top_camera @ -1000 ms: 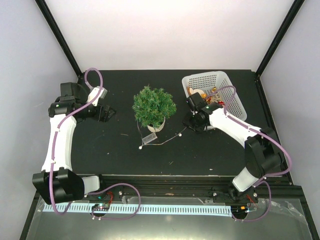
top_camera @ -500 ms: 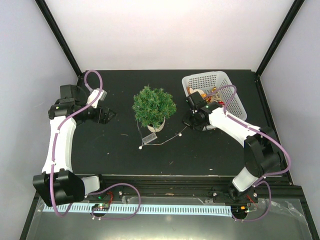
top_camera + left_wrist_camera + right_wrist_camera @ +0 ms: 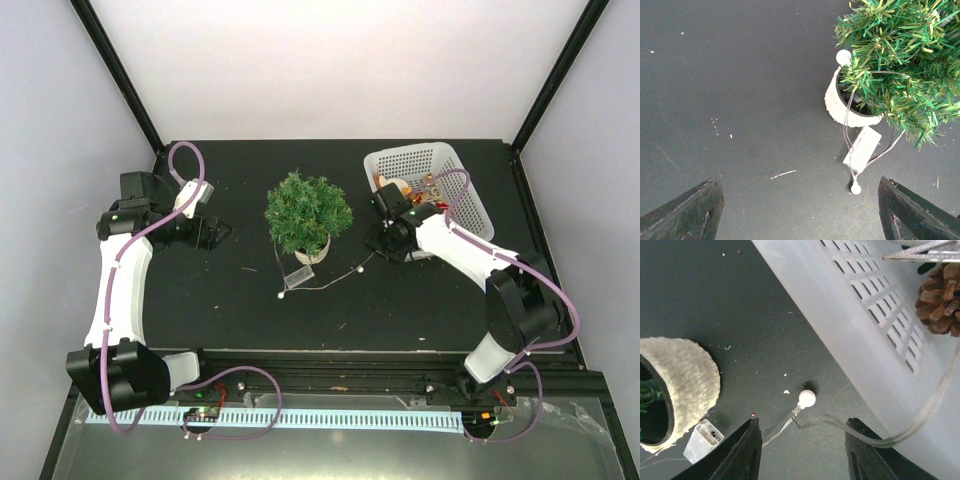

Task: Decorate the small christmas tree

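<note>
The small christmas tree (image 3: 308,210), bushy and dark green on a fleecy beige base (image 3: 313,251), stands mid-table. A thin light string lies in front of it, with a white battery box (image 3: 298,277) and white bulbs (image 3: 282,295). My left gripper (image 3: 216,232) hangs open left of the tree; its wrist view shows the tree (image 3: 900,60), box (image 3: 862,149) and a bulb (image 3: 856,188) ahead of the gripper (image 3: 800,220). My right gripper (image 3: 375,240) is open low over the table between tree and basket. One bulb (image 3: 807,398) lies just ahead of the gripper (image 3: 802,452), its wire looping up across the right finger.
A white slotted basket (image 3: 455,180) at the back right holds ornaments, among them a pine cone (image 3: 942,300); its wall (image 3: 865,310) stands close beside my right gripper. Black frame posts rise at the table's back corners. Small crumbs dot the dark mat.
My right gripper has edged slightly left toward the tree. The left wrist has shifted a little. The tree and the light string lie as before.
</note>
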You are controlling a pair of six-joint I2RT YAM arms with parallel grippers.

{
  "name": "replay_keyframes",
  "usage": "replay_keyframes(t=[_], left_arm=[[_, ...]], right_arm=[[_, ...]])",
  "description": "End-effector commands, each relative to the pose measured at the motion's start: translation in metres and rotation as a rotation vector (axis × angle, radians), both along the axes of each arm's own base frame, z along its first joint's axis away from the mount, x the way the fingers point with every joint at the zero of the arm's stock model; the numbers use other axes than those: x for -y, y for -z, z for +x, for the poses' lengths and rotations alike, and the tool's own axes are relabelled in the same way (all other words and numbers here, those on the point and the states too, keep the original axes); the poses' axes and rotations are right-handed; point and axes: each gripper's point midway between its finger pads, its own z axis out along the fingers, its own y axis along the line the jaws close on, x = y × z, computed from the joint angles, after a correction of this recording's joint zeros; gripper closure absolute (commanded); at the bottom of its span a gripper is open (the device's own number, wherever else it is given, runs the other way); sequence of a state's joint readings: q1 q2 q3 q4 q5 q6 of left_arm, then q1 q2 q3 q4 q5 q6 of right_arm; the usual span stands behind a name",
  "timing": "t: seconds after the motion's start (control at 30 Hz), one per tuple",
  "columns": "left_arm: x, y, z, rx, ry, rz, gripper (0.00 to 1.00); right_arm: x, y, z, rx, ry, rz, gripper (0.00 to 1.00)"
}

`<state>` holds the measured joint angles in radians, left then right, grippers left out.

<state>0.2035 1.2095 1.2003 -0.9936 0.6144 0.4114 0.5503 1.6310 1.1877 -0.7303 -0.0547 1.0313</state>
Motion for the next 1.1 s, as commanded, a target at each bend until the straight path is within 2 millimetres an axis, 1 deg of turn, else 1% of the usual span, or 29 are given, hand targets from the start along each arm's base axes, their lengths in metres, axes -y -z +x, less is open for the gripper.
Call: replay_keyframes(t=[0.0, 0.13, 0.23, 0.3, 0.4, 0.47, 0.57, 0.67, 0.87, 1.07], left_arm=[[0.001, -0.012, 0.001, 0.049, 0.009, -0.005, 0.15], [0.000, -0.011, 0.001, 0.045, 0.007, -0.006, 0.15], [0.000, -0.011, 0.000, 0.045, 0.010, -0.005, 0.15], [0.000, -0.012, 0.001, 0.047, 0.009, -0.003, 0.15], [0.000, -0.013, 0.002, 0.049, 0.010, -0.005, 0.15], [0.000, -0.014, 0.004, 0.051, 0.010, -0.012, 0.15], [0.001, -0.018, 0.006, 0.056, 0.011, -0.021, 0.15], [0.002, -0.023, 0.007, 0.067, 0.015, -0.024, 0.15], [0.002, -0.034, 0.007, 0.096, 0.028, -0.015, 0.15], [0.009, -0.047, -0.001, 0.134, 0.071, -0.017, 0.15]], right_arm=[[-0.003, 0.006, 0.005, -0.004, -0.002, -0.014, 0.54], [-0.004, 0.016, 0.006, -0.022, -0.003, -0.021, 0.59], [-0.005, 0.016, 0.009, -0.015, -0.003, -0.022, 0.74], [-0.004, 0.011, 0.011, -0.004, -0.005, -0.025, 0.84], [-0.004, -0.001, 0.013, 0.024, -0.008, -0.023, 0.98], [-0.002, -0.011, 0.015, 0.048, -0.011, -0.027, 0.99], [0.001, -0.031, 0.018, 0.091, -0.018, -0.036, 0.99], [0.005, -0.059, 0.023, 0.159, -0.022, -0.046, 0.99], [0.017, -0.118, 0.021, 0.289, -0.053, -0.058, 0.99], [0.012, -0.161, 0.015, 0.399, -0.130, -0.003, 0.99]])
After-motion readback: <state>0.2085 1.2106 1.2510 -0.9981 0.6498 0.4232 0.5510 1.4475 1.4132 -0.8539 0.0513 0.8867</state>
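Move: The right hand, half open, hangs right over the light string: the wire to pinch lies about 3 cm straight below the finger pads, with its white bead some 1 cm to the left, level, and 4 cm down. The tree pot stands about 12 cm left and 3 cm ahead; the battery box 13 cm left and 2 cm back, the basket's middle 13 cm ahead and 13 cm right. From the left hand that wire is about 28 cm right, 2 cm ahead, 17 cm below. The right hand sinks about 2.5 cm between bead and basket edge while its fingers shut and pinch the light string's wire just beside the white bead, then it draws the wire up off the table, quickening, to end some 14 cm above its start and 2 cm farther forward, the fingertips swinging forward by about 20 degrees and staying shut. The left hand, empty and open off beyond the tree, only lifts about 2 cm near the end. ##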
